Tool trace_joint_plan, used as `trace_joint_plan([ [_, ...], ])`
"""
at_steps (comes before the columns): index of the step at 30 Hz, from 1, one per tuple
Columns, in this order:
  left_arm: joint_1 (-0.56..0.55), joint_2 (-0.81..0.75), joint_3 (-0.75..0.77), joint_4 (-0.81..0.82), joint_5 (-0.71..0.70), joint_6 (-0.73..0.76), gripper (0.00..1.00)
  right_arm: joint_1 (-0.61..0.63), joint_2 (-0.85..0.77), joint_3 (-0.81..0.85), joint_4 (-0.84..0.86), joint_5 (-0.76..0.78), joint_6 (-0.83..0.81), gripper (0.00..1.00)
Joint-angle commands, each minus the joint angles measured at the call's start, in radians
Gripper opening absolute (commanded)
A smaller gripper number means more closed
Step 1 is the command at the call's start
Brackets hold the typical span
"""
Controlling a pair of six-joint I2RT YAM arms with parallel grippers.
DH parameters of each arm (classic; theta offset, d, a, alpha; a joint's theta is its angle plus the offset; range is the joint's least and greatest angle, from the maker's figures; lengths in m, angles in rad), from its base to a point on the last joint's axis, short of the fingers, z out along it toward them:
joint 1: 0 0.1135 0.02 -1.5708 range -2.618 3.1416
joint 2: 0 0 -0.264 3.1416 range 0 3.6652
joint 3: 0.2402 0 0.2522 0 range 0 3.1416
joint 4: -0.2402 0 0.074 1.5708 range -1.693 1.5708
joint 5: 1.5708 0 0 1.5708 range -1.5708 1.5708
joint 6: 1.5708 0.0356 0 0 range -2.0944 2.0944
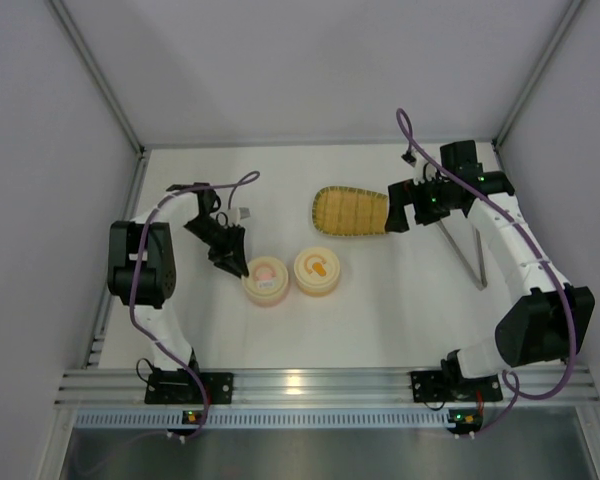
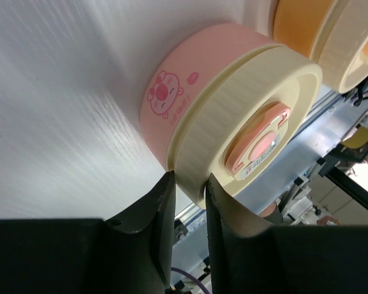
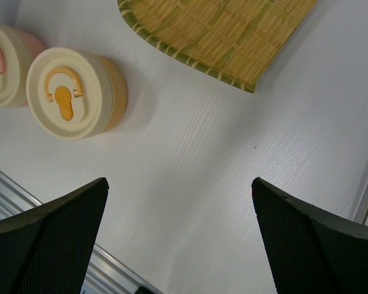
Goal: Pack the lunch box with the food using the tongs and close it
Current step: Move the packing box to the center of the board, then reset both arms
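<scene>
Two round lunch boxes stand mid-table, both with cream lids on: a pink one and an orange one. My left gripper sits at the pink box's left side. In the left wrist view its fingers are shut on the rim of the pink box's cream lid. The tongs lie on the table at the right, under my right arm. My right gripper hovers wide open above bare table, holding nothing. No food shows in any view.
A yellow ribbed tray with a green rim lies behind the boxes, just left of my right gripper, its corner showing in the right wrist view. The orange box is below-left of that gripper. Walls enclose the table on three sides.
</scene>
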Motion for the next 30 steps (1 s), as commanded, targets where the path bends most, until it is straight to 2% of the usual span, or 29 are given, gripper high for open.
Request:
trace_joint_plan([
  [1,0.008,0.024,0.047,0.191,-0.084,-0.064,0.24,0.006,-0.020,-0.008,-0.012,0.012,-0.026,0.99],
  [8,0.008,0.027,0.085,0.223,-0.096,-0.107,0.24,0.006,-0.019,-0.017,-0.002,0.006,-0.021,0.99],
  [11,0.008,0.021,0.093,0.206,-0.078,-0.084,0.32,0.004,-0.023,-0.014,-0.004,0.003,-0.022,0.99],
  [12,0.008,0.007,0.091,0.197,-0.070,-0.076,0.37,0.006,-0.026,-0.014,-0.004,0.002,-0.022,0.99],
  [13,0.008,-0.004,0.090,0.191,-0.061,-0.058,0.49,0.006,-0.031,-0.011,-0.005,0.002,-0.022,0.99],
  [15,0.008,-0.045,0.097,0.171,-0.041,-0.043,0.64,0.004,-0.037,-0.008,-0.005,-0.001,-0.022,0.99],
  [16,0.008,-0.062,0.103,0.163,-0.036,-0.029,0.76,0.004,-0.043,-0.002,-0.004,-0.001,-0.022,0.99],
  [18,0.008,-0.114,0.126,0.145,-0.013,-0.012,0.87,0.004,-0.051,0.007,-0.004,-0.003,-0.019,0.99],
  [19,0.008,-0.131,0.136,0.119,-0.006,0.005,0.98,0.003,-0.058,0.017,-0.004,0.000,-0.019,0.99],
  [24,0.009,-0.306,0.124,0.116,-0.047,0.010,0.98,-0.045,-0.097,0.031,0.019,-0.004,0.004,0.99],
  [29,0.031,-0.539,0.021,0.261,-0.171,-0.067,0.98,-0.135,-0.149,0.005,0.044,-0.009,0.030,0.99],
  [30,0.031,-0.565,-0.019,0.281,-0.199,-0.093,0.98,-0.184,-0.155,-0.017,0.056,-0.009,0.031,0.99],
])
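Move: Beside its left edge, the left hand already holds the pink packing box by the rim of its lid: the box's middle lies about 6 cm to the right, 1 cm back and 3 cm below. The orange box stands some 19 cm to the hand's right and 1 cm farther out, the basket roughly 28 cm right and 16 cm ahead. From the right hand the pink box is about 30 cm left, 7 cm back and 16 cm below. Sliding the pink box forward beside the orange one, the left hand keeps its pinch on the lid rim over some 5 cm, slows, opens wide and lets go. It then climbs about 13 cm clear of the box, tilting some 40 degrees so the fingers swing forward. Late on, the idle right hand starts drawing off to the right and slightly up, fingers open. ##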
